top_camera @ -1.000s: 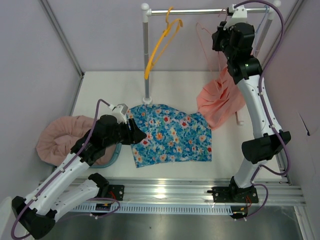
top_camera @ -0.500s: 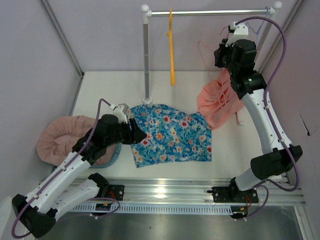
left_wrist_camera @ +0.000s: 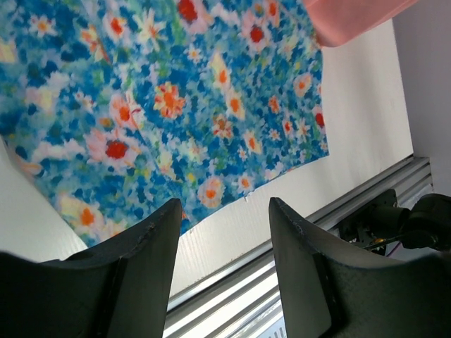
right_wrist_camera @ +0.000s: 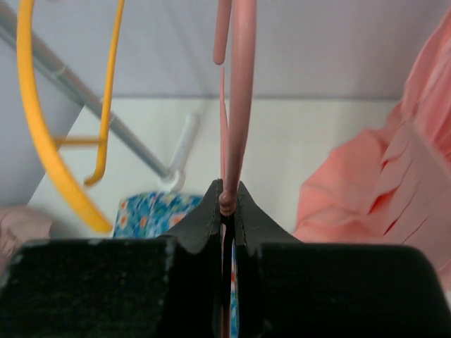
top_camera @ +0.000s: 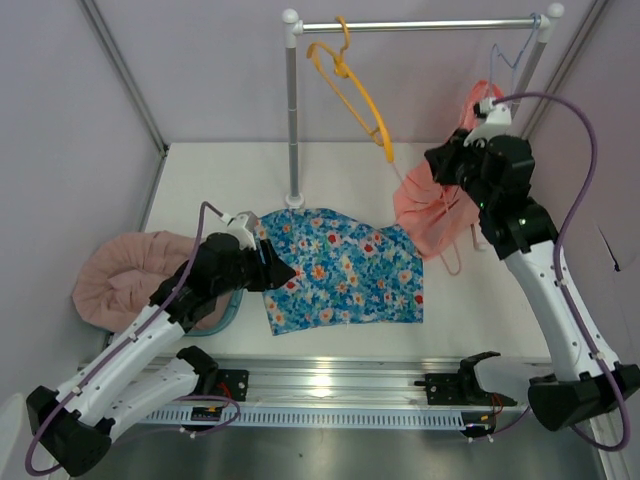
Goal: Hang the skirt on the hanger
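A blue floral skirt [top_camera: 345,270] lies flat on the white table; it fills the upper part of the left wrist view [left_wrist_camera: 176,91]. My left gripper [top_camera: 278,270] hovers at the skirt's left edge, open [left_wrist_camera: 224,211] with nothing between its fingers. My right gripper [top_camera: 447,165] is below the rail, shut [right_wrist_camera: 229,201] on a thin pink hanger [right_wrist_camera: 239,105]. The hanger's wire loop [top_camera: 452,262] hangs over a salmon pleated garment [top_camera: 430,210].
A yellow hanger [top_camera: 360,95] swings on the rail [top_camera: 420,24], whose post [top_camera: 291,110] stands just behind the skirt. A pink round cushion [top_camera: 120,275] lies at the left by my left arm. The salmon garment [right_wrist_camera: 380,183] lies right of the skirt.
My right arm has come down and forward from the rail, carrying the pink hanger off it. The yellow hanger has been swinging. The left arm has stayed put.
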Controlling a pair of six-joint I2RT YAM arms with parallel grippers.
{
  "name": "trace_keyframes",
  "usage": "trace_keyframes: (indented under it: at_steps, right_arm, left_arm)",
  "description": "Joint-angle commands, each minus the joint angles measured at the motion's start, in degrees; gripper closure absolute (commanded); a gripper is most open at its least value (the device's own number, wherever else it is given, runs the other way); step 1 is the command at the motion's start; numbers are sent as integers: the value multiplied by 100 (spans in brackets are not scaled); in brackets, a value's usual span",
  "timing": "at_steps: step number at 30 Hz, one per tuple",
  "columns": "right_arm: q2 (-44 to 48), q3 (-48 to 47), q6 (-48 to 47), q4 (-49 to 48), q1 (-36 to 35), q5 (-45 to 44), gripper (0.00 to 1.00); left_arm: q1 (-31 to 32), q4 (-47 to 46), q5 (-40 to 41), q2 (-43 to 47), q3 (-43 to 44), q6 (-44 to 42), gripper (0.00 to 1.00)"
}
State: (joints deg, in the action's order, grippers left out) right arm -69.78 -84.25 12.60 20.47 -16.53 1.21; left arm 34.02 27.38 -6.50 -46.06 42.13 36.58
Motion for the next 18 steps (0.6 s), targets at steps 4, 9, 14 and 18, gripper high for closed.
trace_keyframes:
  at_steps: [4, 9, 14, 18]
  right_arm:
    - [1402, 2182, 778, 54, -719, 318, 100]
    - [2143, 3896, 1788, -1470, -1394, 1555, 100]
    - [2109, 5012, 2281, -2441, -2160, 1812, 100]
    - [1960, 5506, 2773, -3388, -2635, 1891, 100]
  left_arm:
    - [17, -285, 255, 378, -521, 534, 42]
    - [26, -382, 158, 405, -820, 692, 43]
    - [43, -435, 351, 686, -1416, 1192, 44]
    - [184, -339, 806, 976, -1734, 1554, 45]
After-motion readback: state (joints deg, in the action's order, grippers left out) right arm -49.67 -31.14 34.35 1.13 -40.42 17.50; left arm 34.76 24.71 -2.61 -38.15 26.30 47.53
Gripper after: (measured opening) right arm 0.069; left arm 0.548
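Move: Some 18 cm to the right hand's left, 7 cm back and 41 cm below lies the middle of the blue flowered skirt that its pink hanger is bound for. From that same hand, the yellow hanger hangs about 19 cm ahead, 17 cm left and nearly level, and the pink skirt some 12 cm ahead, 8 cm right and 22 cm below. From the left hand, the flowered skirt's middle is roughly 10 cm ahead, 12 cm right and 18 cm below. Swooping down some 23 cm, back nearly 19 and left about 13, the right hand brings the pink hanger, still clamped in its fingers, from the rack towards the flowered skirt, tipping downward and turning some 35 degrees counter-clockwise. The left hand sinks about 7.5 cm and draws back slightly, its empty fingers staying open. ##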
